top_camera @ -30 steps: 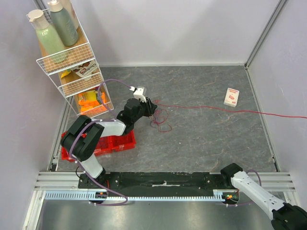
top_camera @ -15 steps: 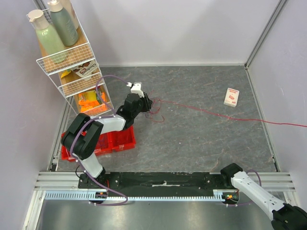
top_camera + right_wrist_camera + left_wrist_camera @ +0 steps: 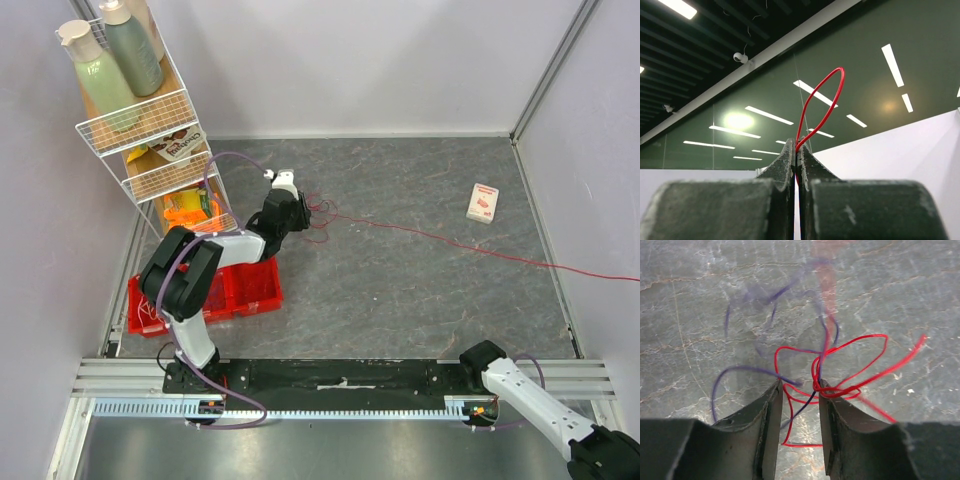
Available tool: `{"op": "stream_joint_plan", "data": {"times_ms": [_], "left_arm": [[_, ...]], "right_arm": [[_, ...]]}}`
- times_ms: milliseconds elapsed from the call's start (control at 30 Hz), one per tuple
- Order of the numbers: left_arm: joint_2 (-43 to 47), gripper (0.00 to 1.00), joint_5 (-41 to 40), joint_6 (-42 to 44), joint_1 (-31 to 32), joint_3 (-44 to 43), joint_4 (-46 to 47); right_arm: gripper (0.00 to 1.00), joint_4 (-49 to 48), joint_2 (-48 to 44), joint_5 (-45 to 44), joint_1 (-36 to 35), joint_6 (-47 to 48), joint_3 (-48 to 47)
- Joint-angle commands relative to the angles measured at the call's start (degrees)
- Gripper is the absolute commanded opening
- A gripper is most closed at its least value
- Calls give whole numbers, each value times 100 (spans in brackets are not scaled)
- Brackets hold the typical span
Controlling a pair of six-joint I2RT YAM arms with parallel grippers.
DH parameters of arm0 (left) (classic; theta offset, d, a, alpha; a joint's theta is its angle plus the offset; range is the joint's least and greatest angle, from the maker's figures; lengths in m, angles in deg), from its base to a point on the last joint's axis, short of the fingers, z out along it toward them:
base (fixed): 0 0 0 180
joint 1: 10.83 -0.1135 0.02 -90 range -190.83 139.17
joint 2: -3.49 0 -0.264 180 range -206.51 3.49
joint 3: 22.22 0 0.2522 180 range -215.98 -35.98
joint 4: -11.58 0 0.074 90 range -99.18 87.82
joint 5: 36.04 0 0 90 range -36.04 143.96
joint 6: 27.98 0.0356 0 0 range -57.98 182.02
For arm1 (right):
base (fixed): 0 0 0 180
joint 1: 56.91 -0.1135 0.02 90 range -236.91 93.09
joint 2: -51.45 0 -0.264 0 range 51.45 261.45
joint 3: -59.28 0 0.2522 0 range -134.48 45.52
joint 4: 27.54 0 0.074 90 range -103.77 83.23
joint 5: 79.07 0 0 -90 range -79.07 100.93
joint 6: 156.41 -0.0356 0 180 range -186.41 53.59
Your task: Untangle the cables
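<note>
The cables are a small tangle of thin red (image 3: 860, 340) and dark purple (image 3: 740, 368) wires. In the top view the tangle (image 3: 318, 213) lies just right of my left gripper (image 3: 300, 211). One red cable (image 3: 480, 249) stretches from it across the table to the right edge. In the left wrist view my left gripper (image 3: 799, 385) stands open. Red loops hook round its right fingertip (image 3: 824, 390), and a purple strand and a red strand pass loosely between the jaws. My right gripper (image 3: 796, 150) is out of the top view. It points upward and is shut on a loop of red cable (image 3: 822, 102).
A white wire rack (image 3: 150, 130) with bottles and packets stands at the back left. A red bin (image 3: 245, 295) sits below my left arm. A small white and red box (image 3: 482, 202) lies at the right. Walls enclose the table on three sides.
My left gripper has moved back and to the left, dragging the tangle with it. The long red cable now slants lower at the right edge.
</note>
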Motion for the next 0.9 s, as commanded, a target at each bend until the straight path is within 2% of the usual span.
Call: {"op": "stream_joint_plan", "data": {"times_ms": [0,167,300,467,533,700,800,867], "left_arm": [[-191,42,-305,246,-120,-430,-185],[-16,44,-191,264,-129,-527,-230],[282,45,-375,299,-129,-518,-475],[730,56,-297,80,-129,-509,-922],[1020,60,97,-87,-129,-440,-1038],[2144,84,1425,-544,-129,175,-1038],[2803,85,1865,-712,-120,483,-1178],[3191,84,2522,-817,-111,755,-900]], "right_arm": [[0,-216,-172,-33,-38,72,95],[0,-138,-155,-139,-29,89,306],[0,-155,-138,-157,-29,-42,850],[0,170,126,-375,-29,-69,1447],[0,188,153,-367,-29,-122,1922],[0,442,512,-244,-29,-543,3258],[0,697,881,-96,-29,-754,3882],[0,636,1031,316,-29,-938,4278]]}}
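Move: The red and purple tangle lies just past my left fingertips, about 3 cm ahead, 4 cm to the right and 3 cm lower. From that hand the red bin is some 16 cm back and 20 cm left, and the small card box about 5 cm ahead and 39 cm right. My right hand, high up with the red cable pinched, has the tangle roughly 57 cm ahead, 40 cm left and 70 cm below; the card box is some 60 cm ahead and 6 cm left. After a small dip forward, my left hand spreads its fingers wide and backs up off the tangle, ending about 13 cm higher and 6 cm back, clear of the cables at its tips. My right hand, still pinching the red loop, first barely moves, then sweeps fast forward over the table, also left and down, some 35 cm in all, tipping forward about 40 degrees. ##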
